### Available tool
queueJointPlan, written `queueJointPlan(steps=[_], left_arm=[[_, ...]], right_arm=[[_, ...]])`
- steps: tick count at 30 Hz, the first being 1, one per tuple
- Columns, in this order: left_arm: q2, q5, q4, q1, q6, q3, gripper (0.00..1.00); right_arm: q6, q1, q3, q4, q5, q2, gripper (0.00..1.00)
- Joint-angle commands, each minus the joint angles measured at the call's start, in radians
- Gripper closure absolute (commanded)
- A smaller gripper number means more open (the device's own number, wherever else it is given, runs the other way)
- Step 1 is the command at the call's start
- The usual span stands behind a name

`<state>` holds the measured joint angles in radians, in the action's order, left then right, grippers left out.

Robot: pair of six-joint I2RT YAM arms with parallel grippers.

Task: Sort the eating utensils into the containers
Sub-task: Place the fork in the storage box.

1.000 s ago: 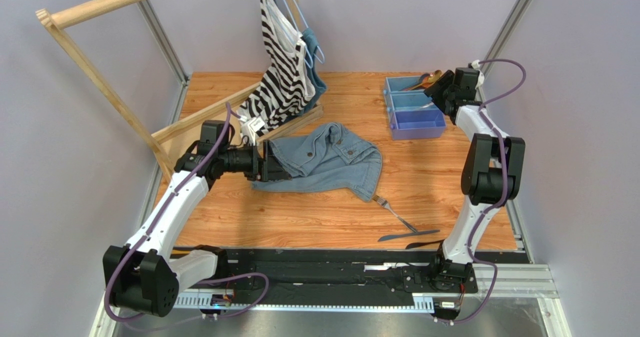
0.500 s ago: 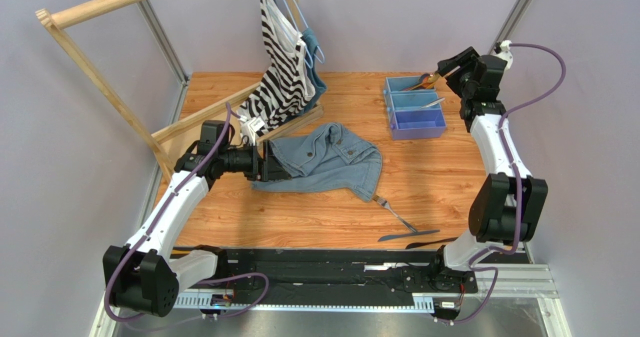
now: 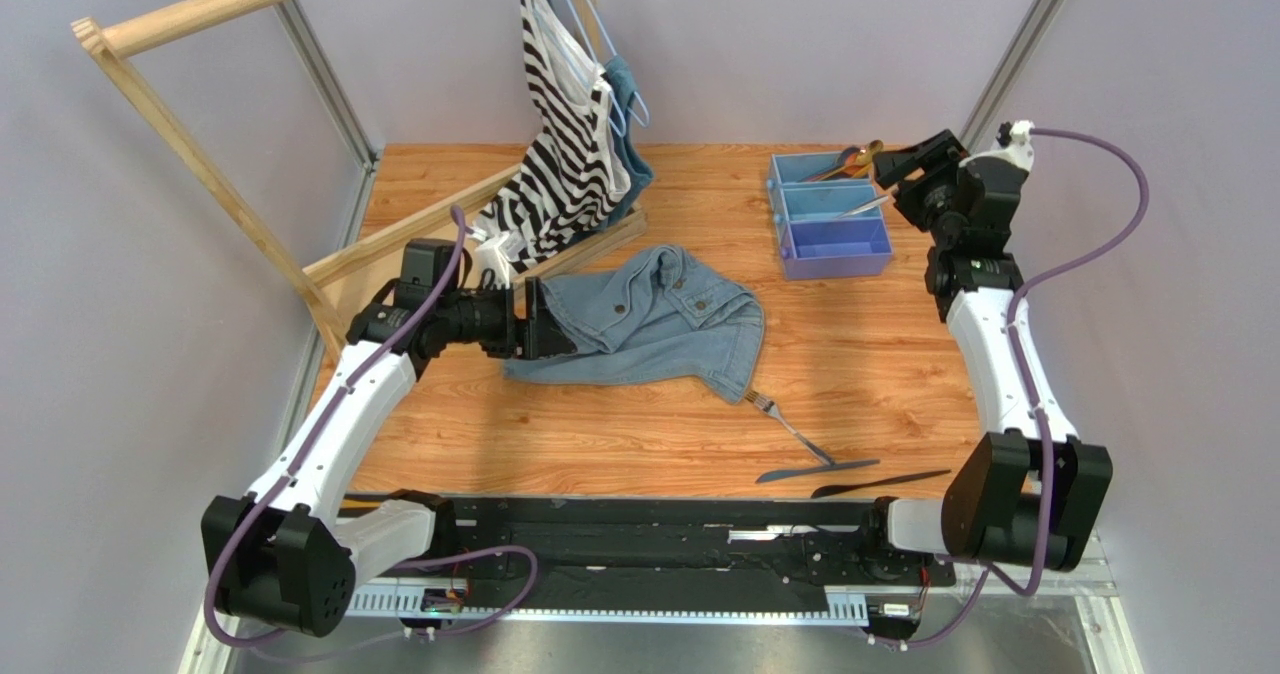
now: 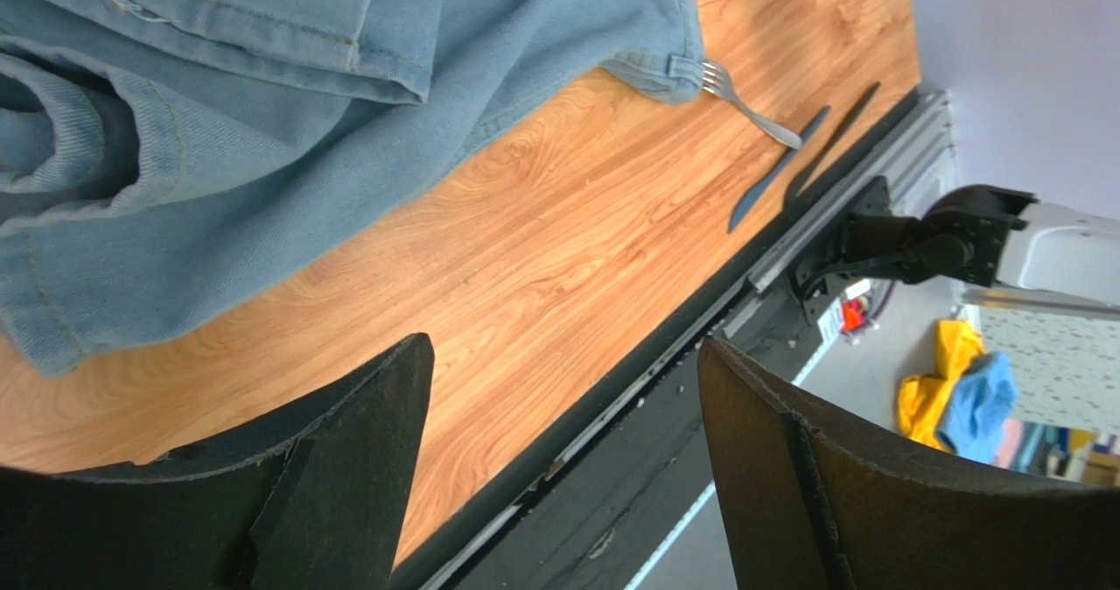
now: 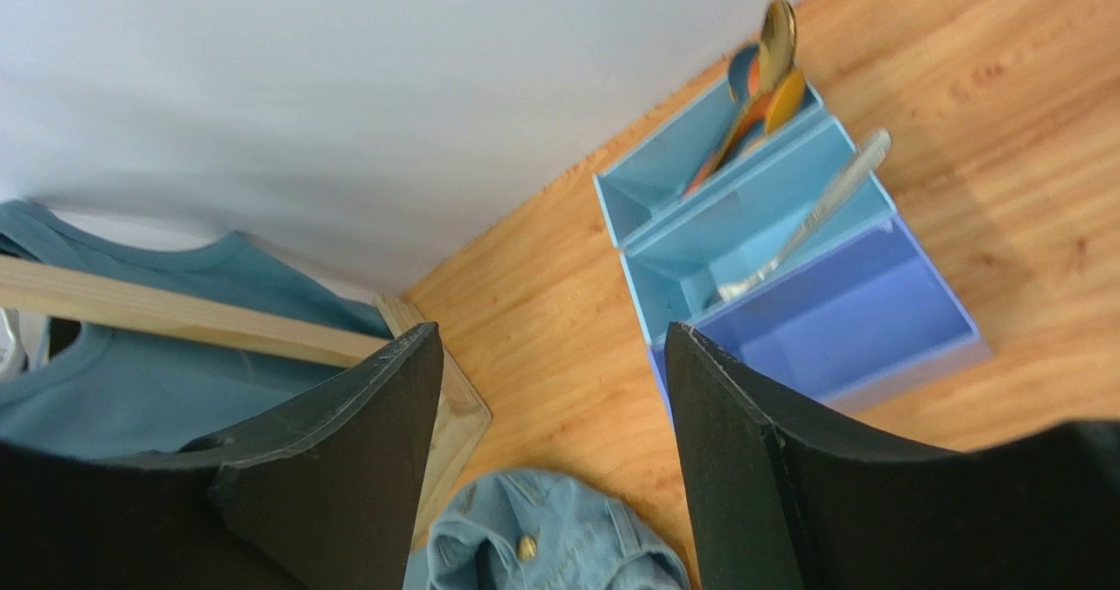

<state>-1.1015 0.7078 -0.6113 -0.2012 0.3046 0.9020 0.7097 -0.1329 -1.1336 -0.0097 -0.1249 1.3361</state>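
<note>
The light blue tray [image 3: 831, 245] stands at the back right. Gold and orange spoons [image 5: 760, 83] lean in its far compartment and a silver fork [image 5: 811, 216] lies in the middle one; the near compartment [image 5: 843, 318] holds nothing. My right gripper [image 3: 906, 169] hangs open just right of the tray, nothing between its fingers. A fork [image 3: 781, 418] pokes out from under the denim garment, with a dark knife [image 3: 818, 472] and a second knife [image 3: 887, 482] near the front edge. My left gripper [image 3: 544, 325] stands open at the garment's left edge, holding nothing.
A crumpled denim garment [image 3: 661, 314] lies mid-table. A wooden rack [image 3: 196, 149] stands at the back left with a striped top [image 3: 564, 119] and a blue top hanging from it. A black rail [image 4: 684, 341] runs along the front edge.
My right arm has swung back and to the right off the tray, leaving the fork in the middle compartment, and its jaws have widened. The left arm has stayed put.
</note>
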Motion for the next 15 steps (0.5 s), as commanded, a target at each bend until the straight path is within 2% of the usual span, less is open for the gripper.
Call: queueJointPlan(steps=[1,5,15], left_arm=[[0.011,-0.091,-0.013,-0.075,0.013,0.067,0.18],[-0.036,-0.169,-0.004,-0.19,0.054,0.095,0.18],[-0.219,-0.267,0.132,-0.403,0.206,0.135,0.19]], right_arm=[[-0.016,0.006,0.115,0.014,-0.028,-0.1,0.34],[-0.012,0.006,0.268,0.028,-0.05,-0.178,0.34],[0.001,0.004,0.443,0.028,-0.113,-0.25,0.34]])
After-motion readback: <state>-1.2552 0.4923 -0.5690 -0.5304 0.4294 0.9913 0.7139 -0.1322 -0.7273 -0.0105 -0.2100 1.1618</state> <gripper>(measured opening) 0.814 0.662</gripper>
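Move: The fork on the table lies about 40 cm to the left hand's right, some 7 cm back and 18 cm below; the blue knife is 7 cm nearer the base than the fork and 4 cm farther right, and the denim garment's middle is about 14 cm ahead of the hand and 15 cm right. From the right hand that fork is some 32 cm back, 18 cm left and 28 cm below; the storage box's middle compartment is roughly 11 cm ahead, 5 cm left and 24 cm below. Empty and already clear of the storage box, the right hand sinks about 12 cm while drawing back some 7 cm and drifting slightly left, tipping its fingers downward by 10 to 15 degrees and keeping them open as it nears the level of the table. The left hand sets off to its right, some 7 cm over the denim garment towards the fork, first almost level and then starting to sink, with open fingers and only a slight turn of the wrist, touching nothing. ##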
